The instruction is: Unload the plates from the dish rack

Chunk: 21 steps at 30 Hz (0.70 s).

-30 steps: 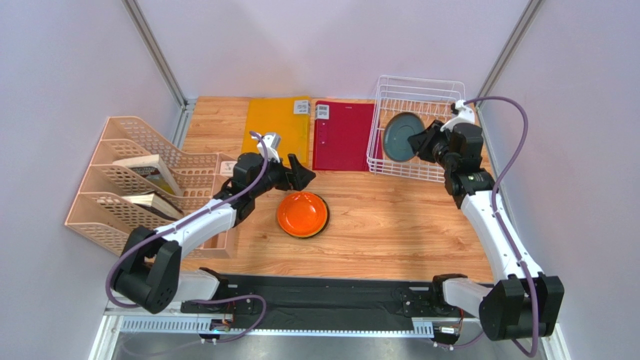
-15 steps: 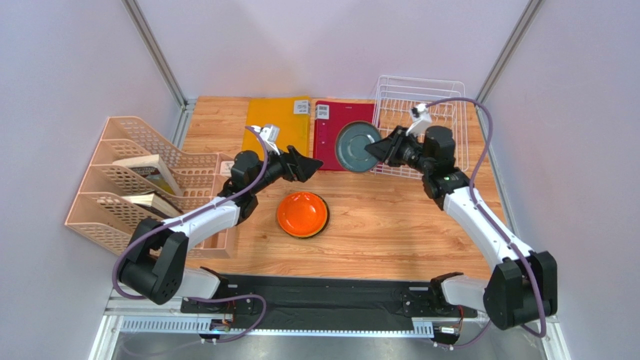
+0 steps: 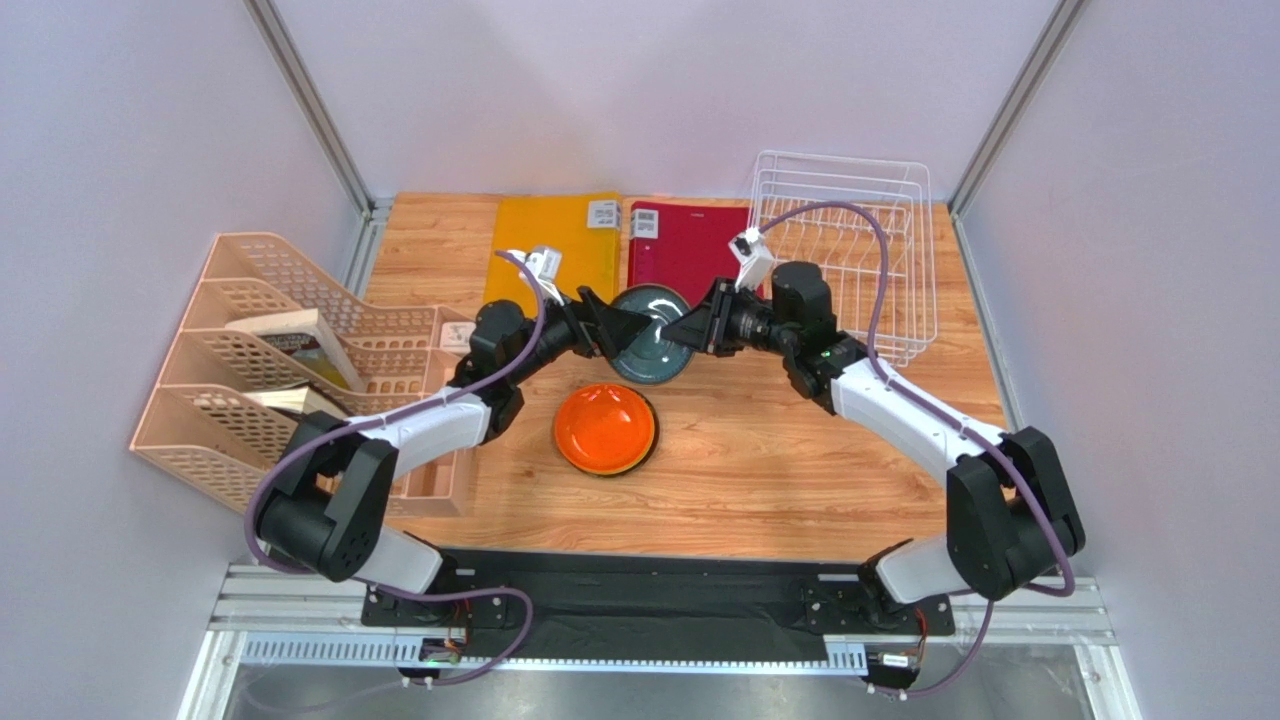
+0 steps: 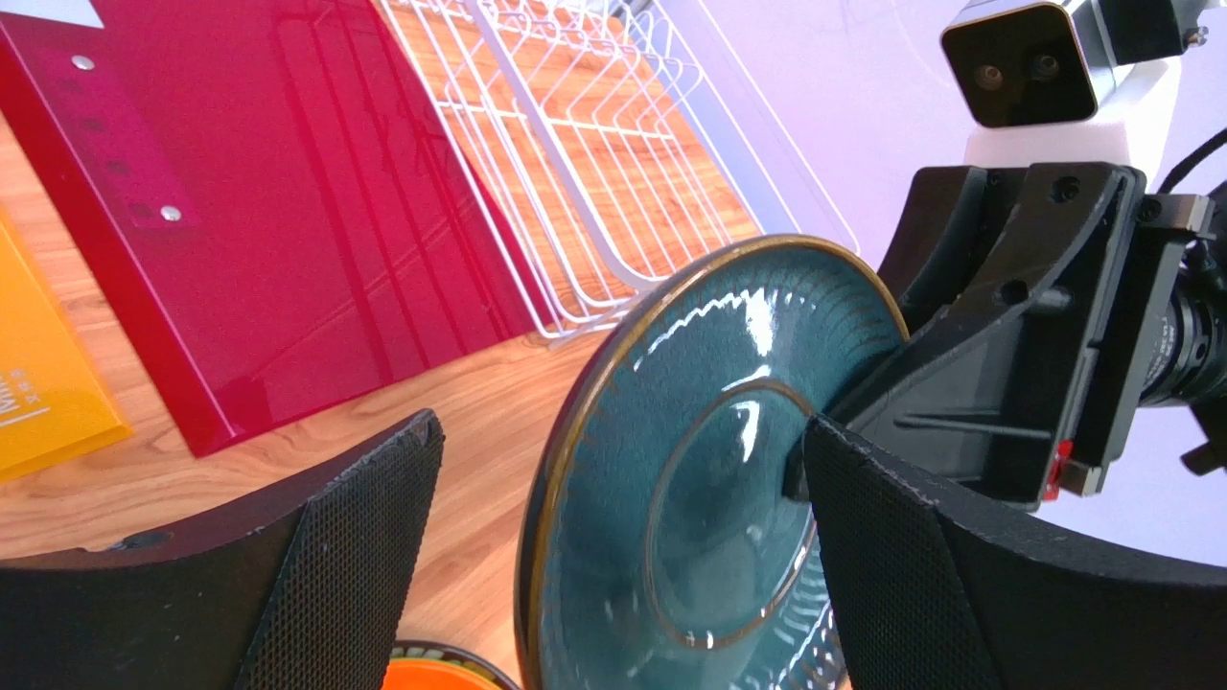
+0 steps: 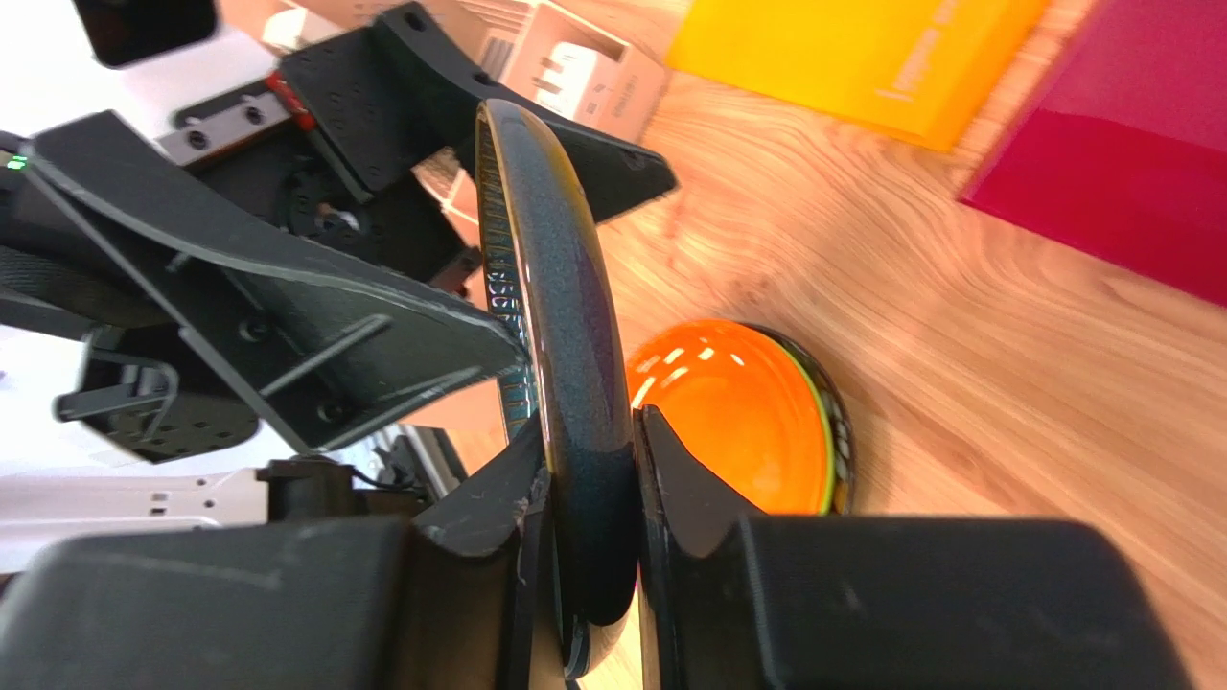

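My right gripper [image 3: 688, 330] [image 5: 591, 431] is shut on the rim of the dark grey-teal plate [image 3: 646, 336] [image 4: 691, 475] [image 5: 555, 288], holding it on edge above the middle of the table. My left gripper [image 3: 604, 327] [image 4: 619, 431] is open, with its fingers on either side of that plate's opposite rim and not pressing it. The orange plate [image 3: 604, 429] [image 5: 735, 417] lies on the table below, with a green and a dark rim showing under it. The white wire dish rack [image 3: 903, 255] [image 4: 576, 173] stands at the back right with no plates in it.
An orange folder [image 3: 553, 248] and a red folder [image 3: 684, 248] [image 4: 259, 216] lie flat at the back. A beige file organiser [image 3: 241, 435] holding books stands at the left edge. Grey walls close in both sides.
My right arm has carried the grey-teal plate out of the dish rack and leftward to the table's middle, between my left gripper's open fingers. The left gripper has turned towards it.
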Tool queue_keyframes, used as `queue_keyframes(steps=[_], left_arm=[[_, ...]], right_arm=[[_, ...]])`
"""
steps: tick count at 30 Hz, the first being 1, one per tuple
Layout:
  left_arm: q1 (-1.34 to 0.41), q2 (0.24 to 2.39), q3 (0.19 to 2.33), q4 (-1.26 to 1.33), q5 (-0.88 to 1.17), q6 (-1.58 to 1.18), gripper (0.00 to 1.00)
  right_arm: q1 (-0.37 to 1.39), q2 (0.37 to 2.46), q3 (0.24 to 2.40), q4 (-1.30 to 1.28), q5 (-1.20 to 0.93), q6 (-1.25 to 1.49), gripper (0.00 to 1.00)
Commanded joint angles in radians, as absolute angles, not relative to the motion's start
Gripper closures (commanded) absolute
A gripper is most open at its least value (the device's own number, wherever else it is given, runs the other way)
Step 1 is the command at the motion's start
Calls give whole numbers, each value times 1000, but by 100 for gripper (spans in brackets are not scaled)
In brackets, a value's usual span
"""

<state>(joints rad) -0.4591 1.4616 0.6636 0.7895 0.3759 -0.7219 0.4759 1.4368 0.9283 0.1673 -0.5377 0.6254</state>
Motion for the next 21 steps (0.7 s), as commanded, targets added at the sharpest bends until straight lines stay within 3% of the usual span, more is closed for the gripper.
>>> queue_keyframes(steps=[1, 5, 11, 14, 17, 21], left_arm=[[-457, 1477, 654, 914, 377, -770, 7], [-456, 1483, 626, 945, 382, -805, 24], [-456, 1459, 554, 1014, 370, -841, 33], [-456, 1450, 535, 1011, 359, -845, 43], [-456, 1453, 531, 1008, 362, -848, 63], [-456, 1469, 531, 1008, 365, -859, 100]], right_arm=[[479, 1460, 992, 356, -603, 678, 100], [477, 1511, 991, 390, -607, 692, 100], [465, 1532, 996, 373, -565, 658, 100], [457, 1534, 992, 374, -563, 650, 100], [448, 1536, 991, 374, -563, 647, 100], [446, 1542, 994, 374, -574, 649, 100]])
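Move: The dark plate, held by the right hand, has its middle about 4 cm to the left hand's right, level fore and aft and roughly 2 cm lower; from the right hand it lies some 4 cm left and about 2 cm lower. The orange plate's stack is about 9 cm back, 4 cm left and 18 cm below the left hand; the red folder, 12 cm ahead of that hand and 9 cm right, lies about 20 cm below. Left fingers close onto the dark plate's rim, easing about 2 cm back-left; the right, still gripping, edges forward. ##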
